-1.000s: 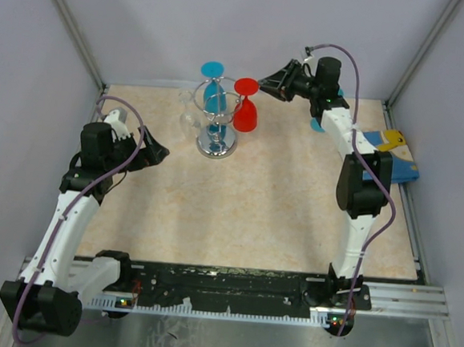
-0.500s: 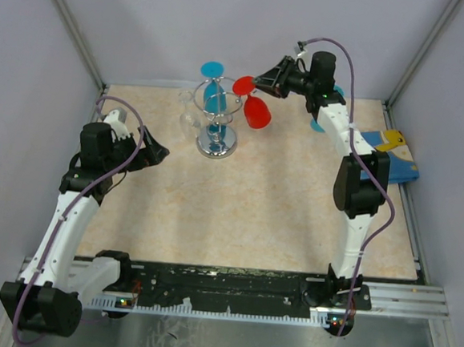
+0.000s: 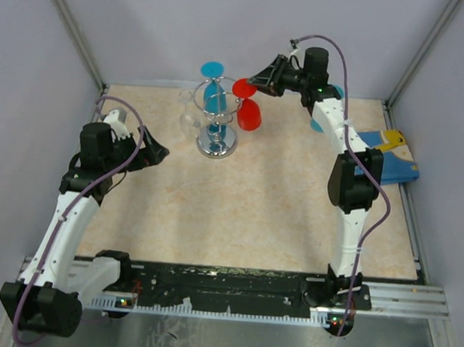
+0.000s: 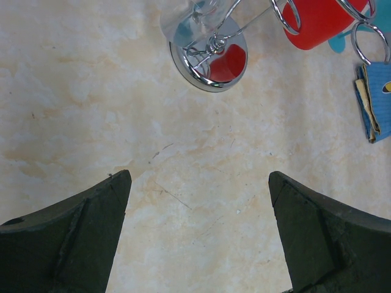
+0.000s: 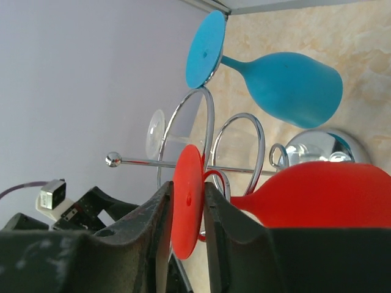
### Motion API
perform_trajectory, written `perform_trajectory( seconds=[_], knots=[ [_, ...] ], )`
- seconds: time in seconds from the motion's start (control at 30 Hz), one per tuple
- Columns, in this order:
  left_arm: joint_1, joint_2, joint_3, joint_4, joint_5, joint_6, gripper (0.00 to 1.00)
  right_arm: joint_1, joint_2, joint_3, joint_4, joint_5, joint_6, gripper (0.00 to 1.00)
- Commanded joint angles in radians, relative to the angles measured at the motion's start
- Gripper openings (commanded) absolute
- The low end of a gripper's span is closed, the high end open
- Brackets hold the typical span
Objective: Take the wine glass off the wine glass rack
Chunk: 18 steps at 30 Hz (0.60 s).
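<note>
The wine glass rack (image 3: pixel 217 142) stands at the back middle of the table, its chrome base (image 4: pixel 211 58) and wire loops (image 5: pixel 239 143) showing in the wrist views. A red wine glass (image 3: pixel 248 110) hangs bowl-down and tilted at the rack's right arm. My right gripper (image 3: pixel 256 82) is shut on its round foot (image 5: pixel 187 210). I cannot tell whether its stem still sits in a loop. A blue wine glass (image 3: pixel 215 92) and a clear one (image 3: pixel 190 115) hang on the rack. My left gripper (image 4: pixel 198 177) is open over bare table, left of the rack.
A blue and yellow cloth (image 3: pixel 390 154) lies at the table's right edge, also seen as the cloth (image 4: pixel 374 101) in the left wrist view. A teal object (image 3: pixel 318 124) sits behind the right arm. Walls enclose the table at the back and on both sides.
My right gripper has shifted a little left and back with the red glass's foot in it. The bowl swung out to the right, then back toward the rack. The left arm has stayed still.
</note>
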Motion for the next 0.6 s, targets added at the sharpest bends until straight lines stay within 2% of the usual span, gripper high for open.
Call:
perform_trajectory(
  seconds=[0.0,0.07,0.1,0.57],
  knots=[
    [-0.003,-0.019,0.005,0.006,-0.006,0.003,1.0,0.013,0.023,0.089,-0.047,0.0,-0.039,0.2],
    [-0.001,-0.019,0.006,0.006,-0.007,0.004,1.0,0.015,0.023,0.098,-0.058,0.0,-0.041,0.02],
    [-0.002,-0.018,0.008,0.006,-0.007,0.005,1.0,0.016,0.019,0.098,-0.061,0.0,-0.043,0.0],
    [-0.001,-0.019,0.027,0.005,0.001,-0.002,1.0,-0.086,-0.151,-0.112,0.099,-0.015,0.043,0.0]
  ],
)
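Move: The red wine glass hangs foot-up from the rack, its foot already between the right hand's parted fingers; its middle is about 9 cm below that hand, 1 cm back and 1 cm left. From the same hand, the rack stands roughly 10 cm left and 1 cm back, the blue glass 11 cm left and 4 cm ahead, the clear glass 18 cm left and 5 cm back. The red glass is some 19 cm ahead and 23 cm right of the left hand. The right fingers shut on the rim of the red glass's foot, one finger above and one beneath, while the hand barely creeps left and sinks about half a centimetre. Keeping the pinch, the hand then turns back to the right, speeding up over some 2.5 cm, drawing the glass away from the rack's middle with hardly any wrist turn. ##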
